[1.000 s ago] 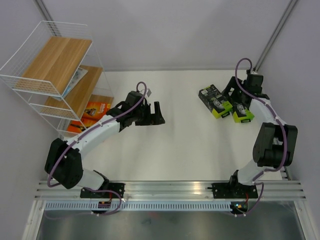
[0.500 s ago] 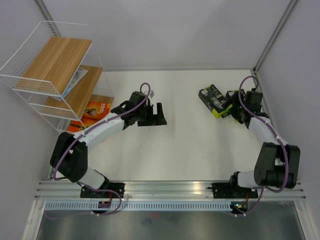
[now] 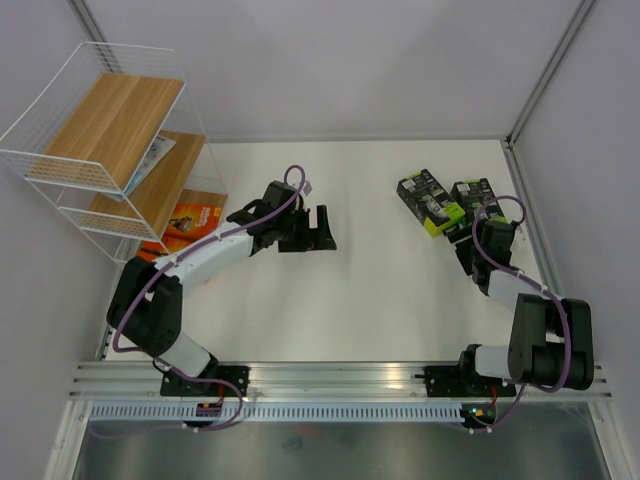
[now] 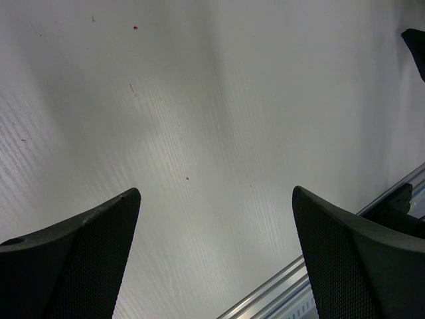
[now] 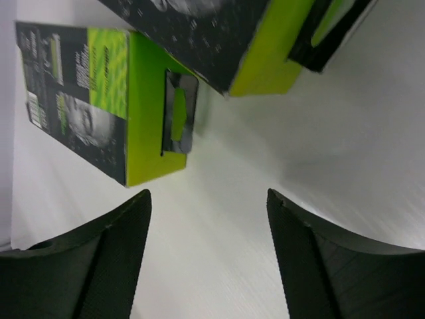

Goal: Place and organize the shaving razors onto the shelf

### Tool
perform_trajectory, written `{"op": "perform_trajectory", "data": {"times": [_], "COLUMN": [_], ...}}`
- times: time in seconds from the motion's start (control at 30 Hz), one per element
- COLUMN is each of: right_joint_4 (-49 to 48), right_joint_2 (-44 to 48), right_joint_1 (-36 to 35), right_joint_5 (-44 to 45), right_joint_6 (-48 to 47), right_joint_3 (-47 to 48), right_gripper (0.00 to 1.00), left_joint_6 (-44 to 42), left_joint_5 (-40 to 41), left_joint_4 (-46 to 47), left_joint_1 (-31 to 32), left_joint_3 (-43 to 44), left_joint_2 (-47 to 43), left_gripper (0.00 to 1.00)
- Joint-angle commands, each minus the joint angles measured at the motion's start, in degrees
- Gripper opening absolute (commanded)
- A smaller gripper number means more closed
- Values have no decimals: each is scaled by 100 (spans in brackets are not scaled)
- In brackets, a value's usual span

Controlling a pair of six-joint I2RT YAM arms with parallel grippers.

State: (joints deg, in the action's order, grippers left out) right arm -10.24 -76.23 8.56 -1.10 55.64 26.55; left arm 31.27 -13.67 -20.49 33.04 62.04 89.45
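Note:
Two black razor boxes with lime-green ends lie side by side at the far right of the table, one [image 3: 430, 202] [image 5: 99, 100] beside the other [image 3: 472, 195] [image 5: 219, 33]. My right gripper [image 3: 482, 232] [image 5: 209, 199] sits just short of them, open, with only bare table between its fingers. On the white wire shelf [image 3: 60, 160] at the far left, an orange razor pack [image 3: 192, 220] rests on the lowest board and a flat white-blue pack [image 3: 150, 160] on the middle board. My left gripper [image 3: 315, 228] [image 4: 216, 193] hovers open over the table's middle, holding nothing.
The aluminium rail [image 3: 340, 378] [image 4: 312, 279] runs along the near edge by the arm bases. A frame post [image 3: 545, 70] and the wall stand close to the right of the boxes. The shelf's top board [image 3: 115, 115] is bare.
My right arm has drawn back toward the near edge, away from the black boxes, and its jaws have narrowed a little. The left gripper has drifted slightly right.

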Motion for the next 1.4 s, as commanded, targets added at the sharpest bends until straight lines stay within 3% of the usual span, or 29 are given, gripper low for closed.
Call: {"op": "perform_trajectory", "data": {"times": [0.0,0.27,0.67,1.03,1.27,1.37], "right_joint_4": [-909,-1586,-2403,-2667,-4002,-4065], "right_joint_2": [12,-559,-1447,-1817,-2405,-2511], "right_joint_1": [-3,-3,6,-12,-12,-12], "right_joint_5": [470,946,577,567,251,295], "right_joint_6": [193,747,808,1028,1318,1318], "right_joint_3": [53,-220,-80,-88,-211,-202], "right_gripper": [74,58,58,49,45,45], "left_joint_6": [64,-6,-217,-288,-349,-393], "left_joint_5": [-39,49,207,251,137,137], "left_joint_4": [124,80,-113,-174,-183,-192], "left_joint_1": [19,19,10,1,1,10], "left_joint_3": [238,273,344,431,511,484], "left_joint_2": [46,151,292,424,477,442], "left_gripper": [100,100,100,100,100,100]}}
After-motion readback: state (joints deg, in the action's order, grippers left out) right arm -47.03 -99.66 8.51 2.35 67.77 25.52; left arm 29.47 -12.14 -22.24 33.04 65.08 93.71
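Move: Low in front of the two razor boxes, the right hand has the middle of the right razor box about 11 cm ahead, 4 cm to its right and 2 cm below. The left razor box, its near end angled towards the other's, is centred roughly 15 cm ahead, 9 cm to the left and 2 cm lower. From the left hand, the right razor box lies some 14 cm ahead, 44 cm to the right and 9 cm below. Easing in low towards the near-left corner of the right razor box, the right hand first rises slightly and swings about 2 cm right, then sinks to 2 cm below its start and slides forward, some 6 cm in all. Its fingers tip up about 15 degrees and turn some 10 degrees clockwise, narrowing from wide to under half open, the tips ending at the gap between the two boxes. ##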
